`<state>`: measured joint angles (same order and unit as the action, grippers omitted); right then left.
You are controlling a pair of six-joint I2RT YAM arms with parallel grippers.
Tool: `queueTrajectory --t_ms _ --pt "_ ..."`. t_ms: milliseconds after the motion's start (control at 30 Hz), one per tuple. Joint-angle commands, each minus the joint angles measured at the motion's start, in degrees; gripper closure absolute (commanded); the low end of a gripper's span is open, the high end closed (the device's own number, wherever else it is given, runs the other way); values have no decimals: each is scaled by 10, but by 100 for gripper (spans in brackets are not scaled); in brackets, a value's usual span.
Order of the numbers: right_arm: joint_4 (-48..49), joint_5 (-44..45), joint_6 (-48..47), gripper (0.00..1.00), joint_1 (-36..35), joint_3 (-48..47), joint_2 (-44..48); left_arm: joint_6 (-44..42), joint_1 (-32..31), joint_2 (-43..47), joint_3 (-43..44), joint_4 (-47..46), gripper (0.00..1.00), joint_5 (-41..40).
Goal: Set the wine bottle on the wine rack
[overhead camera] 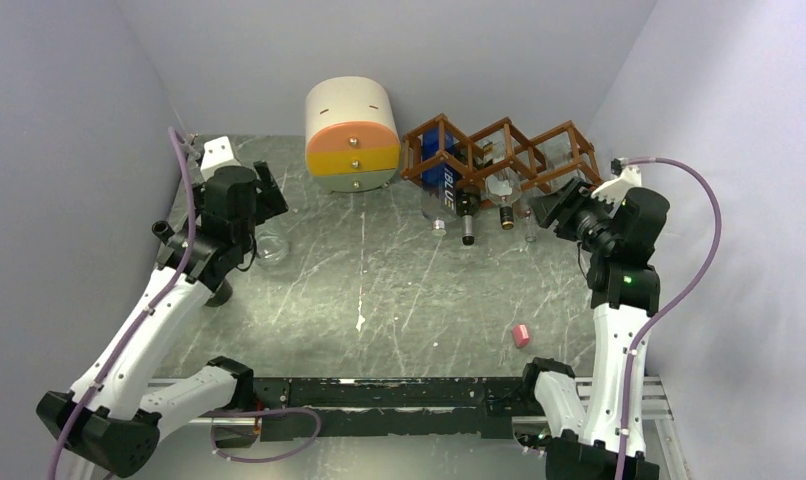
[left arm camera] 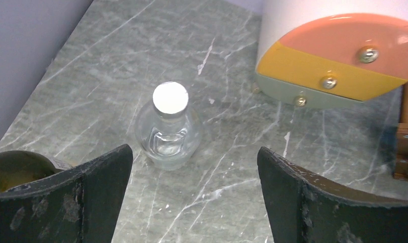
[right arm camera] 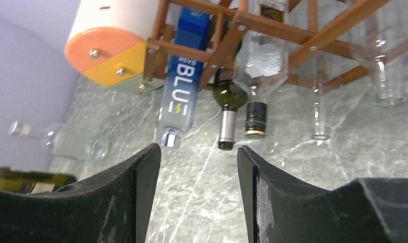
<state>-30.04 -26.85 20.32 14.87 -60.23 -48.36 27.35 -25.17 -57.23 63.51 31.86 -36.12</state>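
Observation:
The reddish-brown wine rack (overhead camera: 499, 150) stands at the back right, also seen in the right wrist view (right arm camera: 293, 35). Its cells hold a blue-labelled bottle (right arm camera: 184, 86), a dark green wine bottle (right arm camera: 228, 98) and a clear bottle with a black neck (right arm camera: 260, 61), all with their necks pointing out toward me. Two more clear bottles (right arm camera: 321, 116) lie further right. My right gripper (overhead camera: 551, 210) (right arm camera: 198, 149) is open and empty, a short way in front of the necks. At the left my left gripper (overhead camera: 267, 195) (left arm camera: 194, 167) is wide open above a tall clear bottle (left arm camera: 167, 132) with a white cap.
A cream-and-orange drawer cabinet (overhead camera: 351, 135) stands left of the rack. An olive-green bottle (right arm camera: 25, 179) lies partly hidden under the left arm (overhead camera: 219, 295). A small pink object (overhead camera: 521, 335) lies on the marble table (overhead camera: 379, 290). Grey walls close in on both sides.

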Motion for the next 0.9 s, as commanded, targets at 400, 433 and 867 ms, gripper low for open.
queueTrajectory --t_ms 400,433,867 --pt "6 -145 -22 39 -47 4 49 -41 122 -138 32 20 34 130" --pt "4 -141 -25 39 -52 4 51 -43 122 -142 33 17 39 129" --pt "7 -144 -31 40 -83 11 43 -108 122 -134 41 10 68 157"
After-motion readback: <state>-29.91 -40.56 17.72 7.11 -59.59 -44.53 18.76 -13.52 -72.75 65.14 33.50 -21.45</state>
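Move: The upright clear bottle with the white cap stands about 6 cm ahead of the left gripper and 4 cm to its left, its middle roughly 18 cm below. Some 4 cm back and 16 cm left stands the dark wine bottle; the drawer box is around 27 cm ahead and 15 cm right, both similarly low. From the right gripper, the clear bottle lies about 55 cm left, 3 cm ahead and 20 cm below. Bring the left gripper down about 9 cm and forward some 4 cm, easing slightly left, to the capped top of the clear bottle; tip the fingers some 20 degrees further down and narrow them from wide open to about a third. Meanwhile swing the empty right gripper left and a little back across the front of the rack, turning counter-clockwise, its opening unchanged. ##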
